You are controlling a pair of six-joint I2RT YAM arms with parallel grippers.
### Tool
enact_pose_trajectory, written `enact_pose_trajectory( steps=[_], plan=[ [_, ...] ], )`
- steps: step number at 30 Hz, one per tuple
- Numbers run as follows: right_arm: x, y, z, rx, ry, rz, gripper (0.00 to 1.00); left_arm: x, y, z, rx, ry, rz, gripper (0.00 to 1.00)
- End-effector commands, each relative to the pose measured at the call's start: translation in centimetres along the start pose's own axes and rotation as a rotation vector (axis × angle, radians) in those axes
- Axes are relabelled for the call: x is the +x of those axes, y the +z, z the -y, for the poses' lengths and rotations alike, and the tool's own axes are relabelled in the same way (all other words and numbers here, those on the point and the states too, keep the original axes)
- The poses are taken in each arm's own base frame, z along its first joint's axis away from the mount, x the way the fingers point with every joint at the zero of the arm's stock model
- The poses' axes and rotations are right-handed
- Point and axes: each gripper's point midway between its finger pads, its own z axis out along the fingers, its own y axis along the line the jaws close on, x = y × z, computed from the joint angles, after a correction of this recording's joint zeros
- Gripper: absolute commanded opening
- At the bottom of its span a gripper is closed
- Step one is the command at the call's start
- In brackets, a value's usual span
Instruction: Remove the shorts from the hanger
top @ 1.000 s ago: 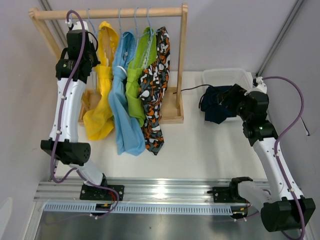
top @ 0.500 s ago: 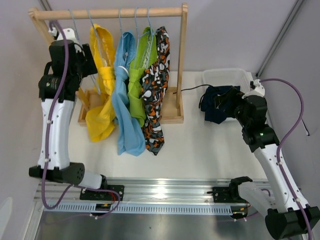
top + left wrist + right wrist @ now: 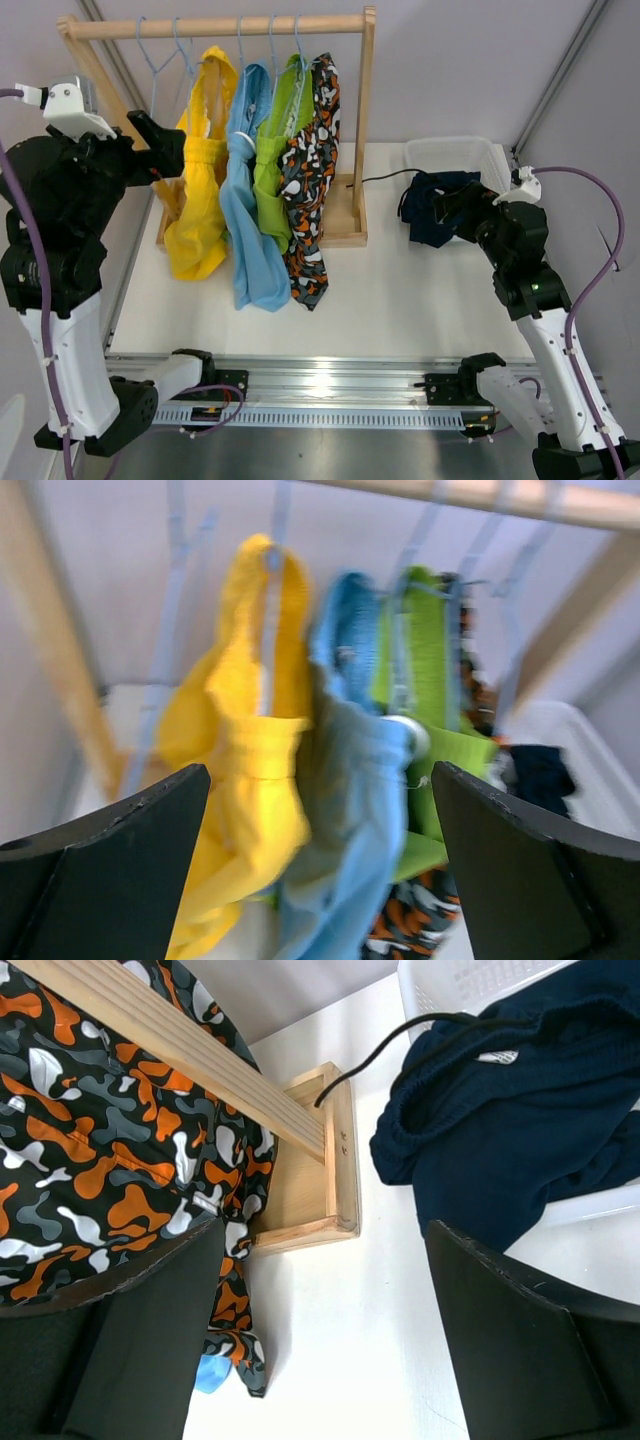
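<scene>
Four pairs of shorts hang on blue hangers from the wooden rail (image 3: 220,27): yellow (image 3: 200,170), light blue (image 3: 245,210), lime green (image 3: 272,150) and black with orange-white pattern (image 3: 310,180). My left gripper (image 3: 165,150) is open and empty, just left of the yellow pair and apart from it. Its wrist view, blurred, faces the yellow shorts (image 3: 250,770) and the light blue shorts (image 3: 350,800) between wide fingers (image 3: 110,880). Navy shorts (image 3: 435,205) lie over the rim of the white bin (image 3: 470,150). My right gripper (image 3: 455,212) hangs open beside them, above bare table (image 3: 325,1340).
An empty blue hanger (image 3: 150,60) hangs at the rail's left end. The rack's wooden base (image 3: 320,1190) lies between the patterned shorts (image 3: 100,1140) and the navy shorts (image 3: 500,1130). A grey wall stands close behind the rack.
My left gripper has opened and drawn back to the left, away from the hangers at the rail's left end. The yellow shorts have swung slightly. The right arm shifted only a little.
</scene>
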Motion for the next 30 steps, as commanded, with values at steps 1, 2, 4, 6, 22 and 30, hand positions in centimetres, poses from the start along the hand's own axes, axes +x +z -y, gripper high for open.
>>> enact_pose_trajectory(
  steps=[1, 2, 4, 6, 22, 30],
  plan=[
    [-1.5, -1.0, -1.0, -0.026, -0.007, 0.043, 0.88, -0.4, -0.6, 6.0, 0.321, -0.054, -0.003, 0.99],
    [-1.4, -1.0, -0.9, -0.025, -0.007, 0.042, 0.88, 0.0, -0.2, 6.8, 0.358, -0.082, -0.02, 0.99],
    [-1.3, -1.0, -0.7, -0.021, -0.012, 0.041, 0.88, -0.6, -0.5, 9.6, 0.484, -0.102, -0.002, 0.99],
    [-1.2, -1.0, -0.5, -0.014, -0.015, 0.045, 0.88, -0.5, 0.3, 11.5, 0.565, -0.111, 0.007, 0.99],
    [0.0, -0.9, 0.8, 0.006, -0.069, 0.043, 0.89, 2.7, 9.3, 19.9, 0.602, -0.1, -0.07, 0.96],
    [-0.5, -1.2, 1.8, 0.034, -0.101, 0.06, 0.9, 5.1, 13.4, 20.1, 0.486, -0.068, -0.11, 0.94]
  ],
)
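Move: About 18 cm ahead and 19 cm to the right of the left hand, some 3 cm lower, is the light-blue hanger with the patterned shorts. On the near side of that hanger hang the green shorts, about 14 cm right, and the blue shorts, 8 cm right, while the yellow shorts are straight ahead; all three lie about 17 cm ahead and 14 cm down. From the right hand the hanger is some 14 cm ahead, 24 cm left and 15 cm up. Swinging right by about 21 cm in front of the yellow, blue and green shorts, the empty left hand turns clockwise nearly 40 degrees, then reaches some 11 cm forward towards the patterned shorts' hanger. It sinks a few centimetres on the way and eases back slightly in its turn; the fingers stay wide open, short of the hanger. ##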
